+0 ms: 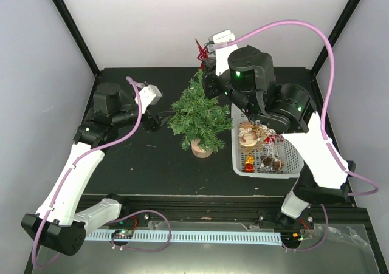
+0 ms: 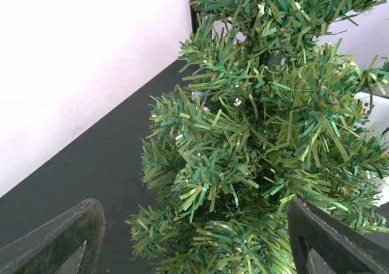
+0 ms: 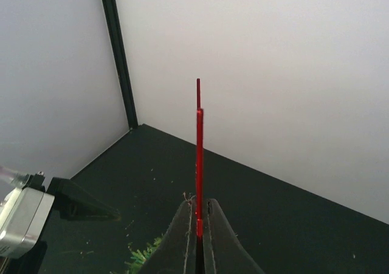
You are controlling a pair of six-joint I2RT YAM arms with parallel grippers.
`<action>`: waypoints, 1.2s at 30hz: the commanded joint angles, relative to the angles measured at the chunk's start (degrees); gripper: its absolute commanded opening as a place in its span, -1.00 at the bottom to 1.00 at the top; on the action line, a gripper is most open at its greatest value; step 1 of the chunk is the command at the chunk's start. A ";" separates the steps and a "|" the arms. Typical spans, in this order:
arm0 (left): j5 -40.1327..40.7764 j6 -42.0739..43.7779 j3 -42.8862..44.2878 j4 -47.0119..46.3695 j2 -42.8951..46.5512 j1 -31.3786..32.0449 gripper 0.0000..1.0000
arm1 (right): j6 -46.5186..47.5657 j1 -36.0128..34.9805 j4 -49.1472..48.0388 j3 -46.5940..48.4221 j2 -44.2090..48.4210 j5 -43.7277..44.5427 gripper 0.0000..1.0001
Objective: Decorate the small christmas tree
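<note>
The small christmas tree stands mid-table on its round wooden base. My left gripper is open at the tree's left side. In the left wrist view the branches fill the middle and right of the frame, with the lower ones between my two dark fingers. My right gripper is above and behind the treetop, shut on a flat red star ornament. In the right wrist view the ornament shows edge-on, pinched upright between the fingers, with a tree tip just below.
A white basket with several ornaments sits right of the tree, partly under my right arm. Black frame posts stand at the back corners. The left arm's wrist shows at the left of the right wrist view.
</note>
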State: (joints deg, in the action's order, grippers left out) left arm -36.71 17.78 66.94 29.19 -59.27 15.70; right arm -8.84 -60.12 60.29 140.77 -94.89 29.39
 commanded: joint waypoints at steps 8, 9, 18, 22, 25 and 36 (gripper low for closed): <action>-1.84 -0.74 -0.23 -1.42 -0.75 -0.41 0.66 | 0.17 1.01 3.51 1.26 -1.46 -3.64 -0.98; -1.80 -0.77 -0.29 -1.35 -0.75 -0.41 0.66 | 0.10 0.99 3.57 1.73 -1.40 -3.16 -0.98; -1.06 -0.65 0.50 -1.62 -0.74 -0.41 0.65 | -0.29 0.97 2.60 0.32 2.02 1.17 -0.98; 0.33 0.08 2.86 -0.77 -0.60 -0.41 0.65 | -0.01 0.97 -2.20 -9.25 9.02 0.73 -0.98; 0.77 0.95 5.23 0.34 -0.66 -0.41 0.68 | 1.23 0.92 -7.15 -17.42 15.37 -1.12 -0.98; -6.84 3.49 17.78 8.59 -1.18 -1.35 0.71 | 5.41 0.12 -6.24 -25.83 21.50 -29.33 -0.98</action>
State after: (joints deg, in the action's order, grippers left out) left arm -36.45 19.81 79.40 32.64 -60.10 15.14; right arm -5.78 -59.42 53.15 116.99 -71.92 17.34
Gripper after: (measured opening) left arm 0.859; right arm 0.013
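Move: The right gripper still holds the red star just over the treetop, whose tip is roughly 2 cm ahead of it, 1 cm to its left and 5 cm below. The tree's wooden base sits beneath that tip, nearly 50 cm down. At table height the white basket's middle is about 27 cm to the right gripper's right and 5 cm ahead. From the left gripper the treetop is some 11 cm right, 3 cm ahead and 13 cm higher. Keep the right fingers shut on the red star and dip about 2.5 cm at the treetop, easing slightly left, then draw the star away back and to the right, ending roughly 7 cm back and 6 cm right of the start, with a late counter-clockwise turn of the wrist. Near the end raise the open left gripper some 8 cm beside the tree, tipping its fingers up. ##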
